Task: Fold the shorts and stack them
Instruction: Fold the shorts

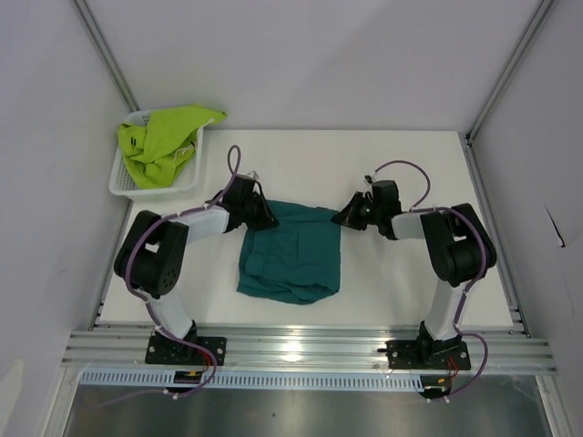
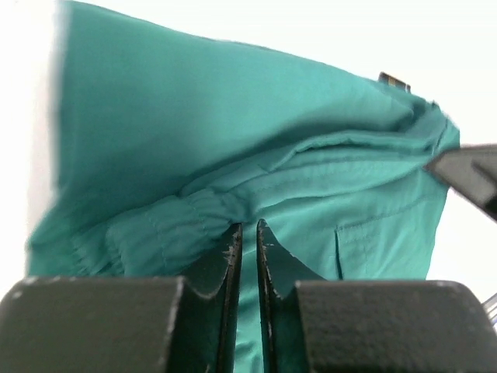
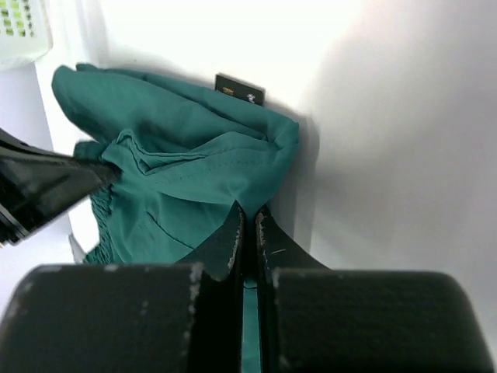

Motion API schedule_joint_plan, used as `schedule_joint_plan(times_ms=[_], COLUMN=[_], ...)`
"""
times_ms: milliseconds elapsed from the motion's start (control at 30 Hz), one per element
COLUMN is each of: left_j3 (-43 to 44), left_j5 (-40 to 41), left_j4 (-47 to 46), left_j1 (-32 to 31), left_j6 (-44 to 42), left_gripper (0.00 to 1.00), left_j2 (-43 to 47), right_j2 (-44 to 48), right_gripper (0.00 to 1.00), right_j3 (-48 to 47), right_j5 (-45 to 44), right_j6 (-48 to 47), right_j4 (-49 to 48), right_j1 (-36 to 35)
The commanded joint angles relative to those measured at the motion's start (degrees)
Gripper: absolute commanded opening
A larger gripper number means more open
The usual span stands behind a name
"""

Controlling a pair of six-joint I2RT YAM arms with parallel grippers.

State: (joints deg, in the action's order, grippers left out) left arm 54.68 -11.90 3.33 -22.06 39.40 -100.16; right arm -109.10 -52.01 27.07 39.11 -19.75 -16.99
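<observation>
The dark teal shorts [image 1: 291, 250] lie bunched on the white table between my two arms. My left gripper [image 1: 266, 218] is shut on their upper left edge; in the left wrist view the teal cloth [image 2: 233, 155] covers much of the frame and runs between the closed fingers [image 2: 225, 264]. My right gripper [image 1: 344, 217] is shut on the upper right corner; in the right wrist view the teal cloth [image 3: 194, 155] is pinched between the fingers [image 3: 225, 241]. The lime yellow-green shorts [image 1: 164, 141] hang out of the white mesh basket [image 1: 123, 182] at the back left.
The basket stands against the left wall. White enclosure walls and metal frame posts close in the table on the left, right and back. A small dark label [image 3: 239, 89] sits at the teal shorts' far edge.
</observation>
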Motion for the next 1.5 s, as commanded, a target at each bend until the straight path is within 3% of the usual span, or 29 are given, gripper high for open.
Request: schedule_joint_plan(times_ms=[0, 167, 200, 300, 367, 433, 467, 533, 567, 700, 900, 1067, 1133, 1167, 1267, 1467], left_j3=[6.99, 18.71, 19.5, 22.22, 23.54, 24.69, 25.13, 25.57, 25.57, 26.01, 21.18, 7.93, 3.87, 2.29, -1.4, -5.89], left_j5=[0.65, -0.66, -0.75, -2.16, -2.69, -2.86, -2.78, -3.22, -3.48, -2.6, 1.44, 3.46, 3.46, 4.59, 7.76, 9.53], left_j4=[0.79, 3.78, 3.96, 3.61, 3.61, 4.48, 4.92, 6.15, 6.42, 10.28, 17.4, 16.89, 16.27, 17.14, 19.42, 21.54], left_j1=[0.18, -0.96, -1.14, -2.1, -2.72, -3.6, -3.86, -4.21, -4.21, -4.13, -3.52, -1.67, -0.96, -0.61, 0.0, 0.8], left_j6=[-1.95, -4.15, -4.33, -5.38, -6.87, -8.36, -8.89, -9.6, -9.78, -10.39, -8.55, -3.81, -2.75, -2.49, -1.78, -1.25], left_gripper=[0.15, 0.15, 0.15, 0.16, 0.17, 0.18, 0.18, 0.2, 0.2, 0.25, 0.3, 0.37, 0.47, 0.64, 0.83, 0.9], left_j2=[-3.54, -10.22, -11.62, -13.04, -13.22, -13.05, -12.87, -11.56, -10.94, -5.94, 7.22, 19.81, 25.35, 26.93, 32.73, 43.19], right_j2=[7.66, 20.55, 22.77, 29.54, 31.75, 34.21, 35.0, 38.77, 40.61, 49.14, 46.8, 34.26, 30.37, 26.61, 19.66, 11.2], right_gripper=[0.0, 0.0, 0.0, 0.02, 0.08, 0.27, 0.48, 0.65, 0.81, 0.99, 0.99, 1.0, 1.0, 0.99, 0.99, 0.99], right_j3=[5.15, 12.18, 14.72, 18.41, 20.97, 24.74, 25.37, 25.55, 24.94, 20.91, 11.34, 3.68, -0.27, -1.59, -6.43, -12.4], right_j5=[-5.44, -10.71, -15.59, -26.67, -27.07, -26.46, -26.8, -31.94, -34.17, -36.47, -29.12, -21.89, -19.34, -18.73, -17.31, -15.65], right_j6=[1.4, -0.52, -0.62, 1.48, 3.94, 7.37, 8.43, 10.98, 11.59, 8.19, -11.93, -22.83, -25.04, -26.09, -28.91, -30.85], right_j4=[-2.31, 9.42, 11.9, 23.32, 26.24, 26.6, 28.78, 32.91, 37.19, 43.47, 41.64, 39.09, 38.04, 37.86, 37.51, 36.89], right_j1=[2.14, -3.12, -5.22, -16.11, -22.89, -28.5, -30.36, -34.05, -37.55, -39.26, -33.56, -30.47, -29.86, -29.85, -30.2, -31.35])
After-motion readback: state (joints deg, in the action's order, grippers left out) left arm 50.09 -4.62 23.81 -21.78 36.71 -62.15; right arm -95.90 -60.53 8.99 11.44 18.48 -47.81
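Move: The right hand holds the shorts' far right corner; the place it is taken to, the shorts' near right corner, lies about 20 cm back and 1 cm left of it. The shorts' middle is some 9 cm back and 13 cm left of that hand. The left hand, fingers nearly shut at the far left part, has that middle about 7 cm back and 4 cm right, and the near right corner 18 cm back, 17 cm right. Right hand drags the held corner back 20 cm, opens, swings forward-left; left goes forward-right, lifts clear, opens. ##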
